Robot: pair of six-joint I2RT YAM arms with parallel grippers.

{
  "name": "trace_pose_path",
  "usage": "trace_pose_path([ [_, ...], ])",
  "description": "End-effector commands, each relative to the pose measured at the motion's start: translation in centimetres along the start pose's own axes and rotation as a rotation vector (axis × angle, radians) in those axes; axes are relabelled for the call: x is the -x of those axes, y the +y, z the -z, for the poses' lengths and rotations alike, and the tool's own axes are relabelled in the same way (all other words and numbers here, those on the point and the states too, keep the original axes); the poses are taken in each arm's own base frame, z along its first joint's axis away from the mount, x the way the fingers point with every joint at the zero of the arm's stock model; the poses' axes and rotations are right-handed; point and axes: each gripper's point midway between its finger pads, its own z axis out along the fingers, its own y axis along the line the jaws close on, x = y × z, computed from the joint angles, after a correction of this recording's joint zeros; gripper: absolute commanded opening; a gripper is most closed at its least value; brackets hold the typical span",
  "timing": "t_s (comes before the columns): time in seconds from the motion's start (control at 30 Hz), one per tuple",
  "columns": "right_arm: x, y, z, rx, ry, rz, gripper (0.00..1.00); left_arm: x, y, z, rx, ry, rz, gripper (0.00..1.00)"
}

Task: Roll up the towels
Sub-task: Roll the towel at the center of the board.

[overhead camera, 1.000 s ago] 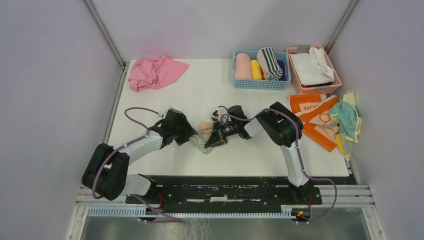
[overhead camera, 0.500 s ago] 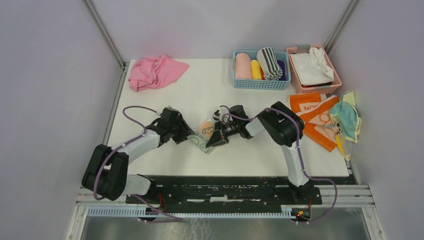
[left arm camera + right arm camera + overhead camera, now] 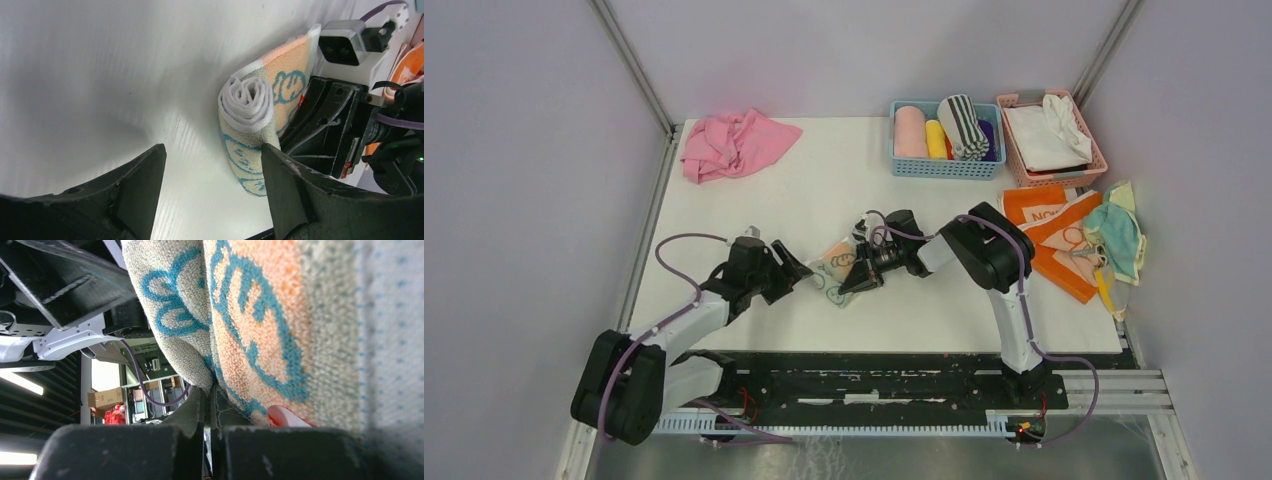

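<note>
A pale towel with teal bunny prints [image 3: 832, 272] lies rolled at the table's middle. Its spiral end [image 3: 248, 100] faces my left gripper. That left gripper [image 3: 796, 271] stands open just left of the roll, nothing between its fingers [image 3: 212, 167]. From the right, my right gripper [image 3: 852, 281] presses against the roll. Its jaws are shut, with the towel's edge [image 3: 200, 375] pinched at the tips [image 3: 209, 390]. An orange towel with white lettering [image 3: 1049, 225] and a teal-and-yellow towel [image 3: 1116, 235] lie crumpled at the right edge.
A blue basket [image 3: 944, 168] at the back holds several rolled towels. Beside it stands a pink basket [image 3: 1024, 172] with white cloth. A pink cloth [image 3: 734, 143] sits bunched at the back left corner.
My left arm has drawn back down and left, off the roll, and its jaws have opened wider. The right gripper and the roll have stayed put.
</note>
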Motion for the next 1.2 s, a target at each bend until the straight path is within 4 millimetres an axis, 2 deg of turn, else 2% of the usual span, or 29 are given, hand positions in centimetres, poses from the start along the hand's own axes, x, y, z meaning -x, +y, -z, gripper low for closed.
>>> trace_pose_path([
  [0.0, -1.9, -6.7, 0.6, -0.19, -0.045, -0.202, 0.0, -0.3, -2.4, -1.0, -0.135, 0.029, -0.01, 0.75],
  [0.27, -1.9, -6.9, 1.0, -0.25, -0.043, -0.168, 0.03, -2.4, -2.2, -3.6, -0.105, 0.099, -0.004, 0.65],
  [0.5, -2.2, -6.3, 1.6, -0.364, -0.024, -0.065, 0.2, -4.3, 0.1, -5.0, 0.012, 0.126, 0.026, 0.57],
  [0.63, -1.9, -4.3, 2.3, -0.431, -0.032, 0.057, 0.31, -5.0, 1.9, -5.4, 0.128, 0.125, 0.021, 0.55],
  [0.8, -1.4, -1.3, 4.5, -0.585, -0.094, 0.244, 0.49, -5.5, 3.6, -5.4, 0.21, 0.131, 0.039, 0.53],
  [1.0, -0.1, 2.4, 7.6, -0.863, -0.211, 0.532, 0.56, -5.3, 4.0, -5.2, 0.235, 0.121, 0.046, 0.52],
  [1.07, -0.1, 3.8, 7.3, -0.941, -0.242, 0.652, 0.61, -5.2, 3.8, -5.2, 0.234, 0.116, 0.046, 0.52],
  [1.17, 0.2, 5.7, 6.5, -1.002, -0.295, 0.793, 0.63, -5.2, 3.9, -5.1, 0.237, 0.114, 0.048, 0.52],
])
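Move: About 7 cm to the right of the open left hand and 1 cm ahead lies the towel roll, set slantwise, its middle some 3 cm lower. The right hand is shut in the crease at the roll's nearer end, pointing left; the roll's middle is about 4 cm to its left and 1 cm ahead, level in height. The flat towel tail lies about 7 cm ahead of the right hand, neither left nor right of it. Sweeping right about 6 cm, with a little sinking and reaching forward, the left hand comes onto the far end of the roll and narrows its fingers partway astride the coil. The right hand holds nearly still at first, then opens, comes free of the crease and backs off right and up about 4 cm each way, its fingers swinging from pointing left to pointing down. ##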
